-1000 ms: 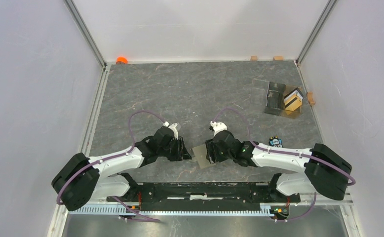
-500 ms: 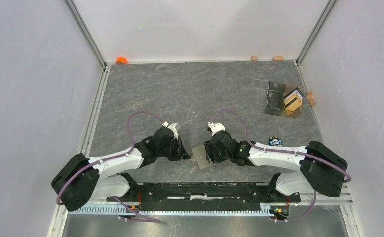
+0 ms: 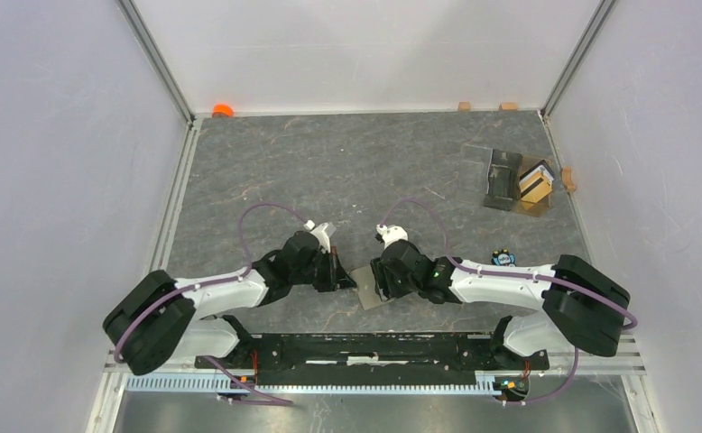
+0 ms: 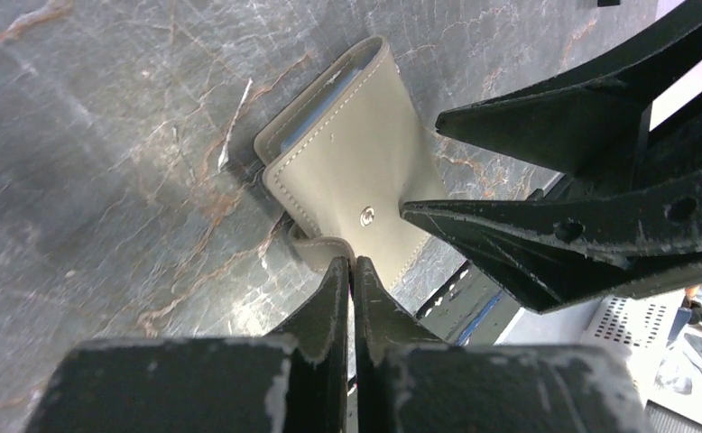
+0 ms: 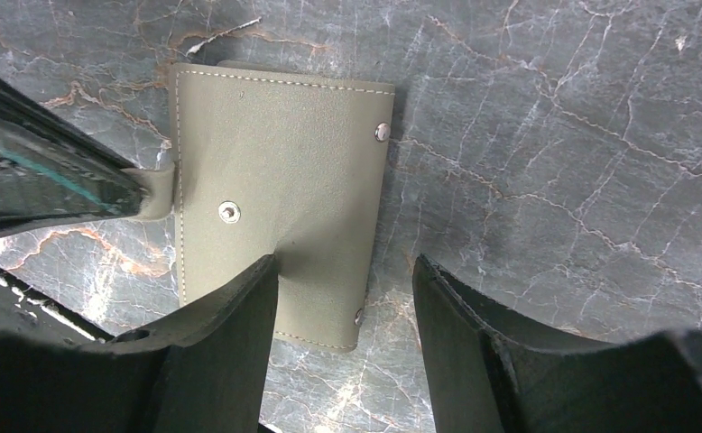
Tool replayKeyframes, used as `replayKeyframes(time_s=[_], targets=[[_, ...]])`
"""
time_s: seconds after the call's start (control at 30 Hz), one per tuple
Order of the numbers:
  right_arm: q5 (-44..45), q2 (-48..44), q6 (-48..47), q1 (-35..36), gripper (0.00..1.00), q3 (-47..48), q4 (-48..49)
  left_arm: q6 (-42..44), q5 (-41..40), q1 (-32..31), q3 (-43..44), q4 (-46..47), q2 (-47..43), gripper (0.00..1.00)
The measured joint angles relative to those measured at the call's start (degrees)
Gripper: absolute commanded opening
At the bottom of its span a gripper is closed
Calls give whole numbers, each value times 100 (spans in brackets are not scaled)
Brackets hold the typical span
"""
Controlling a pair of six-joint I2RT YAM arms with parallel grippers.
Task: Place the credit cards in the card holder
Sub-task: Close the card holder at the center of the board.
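The olive-khaki card holder (image 3: 365,287) lies flat and closed on the grey table between my two grippers. My left gripper (image 3: 346,278) is shut on its small tab flap (image 4: 322,248), at the wallet's left edge. In the left wrist view a strip of the wallet's pale blue inside shows at its far edge (image 4: 316,126). My right gripper (image 5: 344,259) stands open over the card holder (image 5: 275,171), with the left finger (image 5: 239,307) pressed on the cover and the right finger over bare table. The tan-gold credit cards (image 3: 536,187) stand in a clear box at the back right.
The clear plastic box (image 3: 506,179) with a dark compartment sits near the right wall. A small black round object (image 3: 503,259) lies just beyond my right forearm. An orange item (image 3: 223,110) and small wooden blocks (image 3: 464,105) line the back wall.
My left gripper has closed on the card holder's tab and its arm has shifted slightly right. The right gripper has edged a little left and stayed open.
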Motion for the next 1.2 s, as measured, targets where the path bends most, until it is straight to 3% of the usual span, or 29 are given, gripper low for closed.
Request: replayKeyframes(time_s=[0.3, 0.7, 0.93, 1.2], targets=[[-22, 11, 9, 26, 61, 0, 33, -101, 391, 0, 352, 732, 1165, 2], [-83, 9, 22, 35, 61, -46, 120, -127, 455, -2, 717, 629, 1530, 4], [-76, -42, 155, 37, 57, -138, 214, 374, 221, -98, 1106, -273, 1405, 24], [-70, -42, 216, 46, 56, -140, 216, 699, 114, -103, 1187, -745, 1279, 35]])
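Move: The strap is already pinched in the left hand's closed fingertips. The metal stud it should snap onto lies about 3 cm to that hand's right, 1 cm ahead and 3 cm below, on the card holder's face. The closed holder's middle is some 5 cm to its right, 1 cm ahead and 3 cm below. From the right hand, the stud is roughly 4 cm left and level with it fore and aft, the holder's middle 3 cm left and 1 cm ahead, both about 1 cm below. The strap is drawn over the card holder's left edge towards the stud by the left hand, which goes about 3.5 cm right, with 1.5 cm forward and a little down, and pauses there. It then opens its fingers to about a quarter, letting go of the strap as it eases back left some 1.5 cm. The right hand keeps one fingertip on the holder's face and stays practically in place. ##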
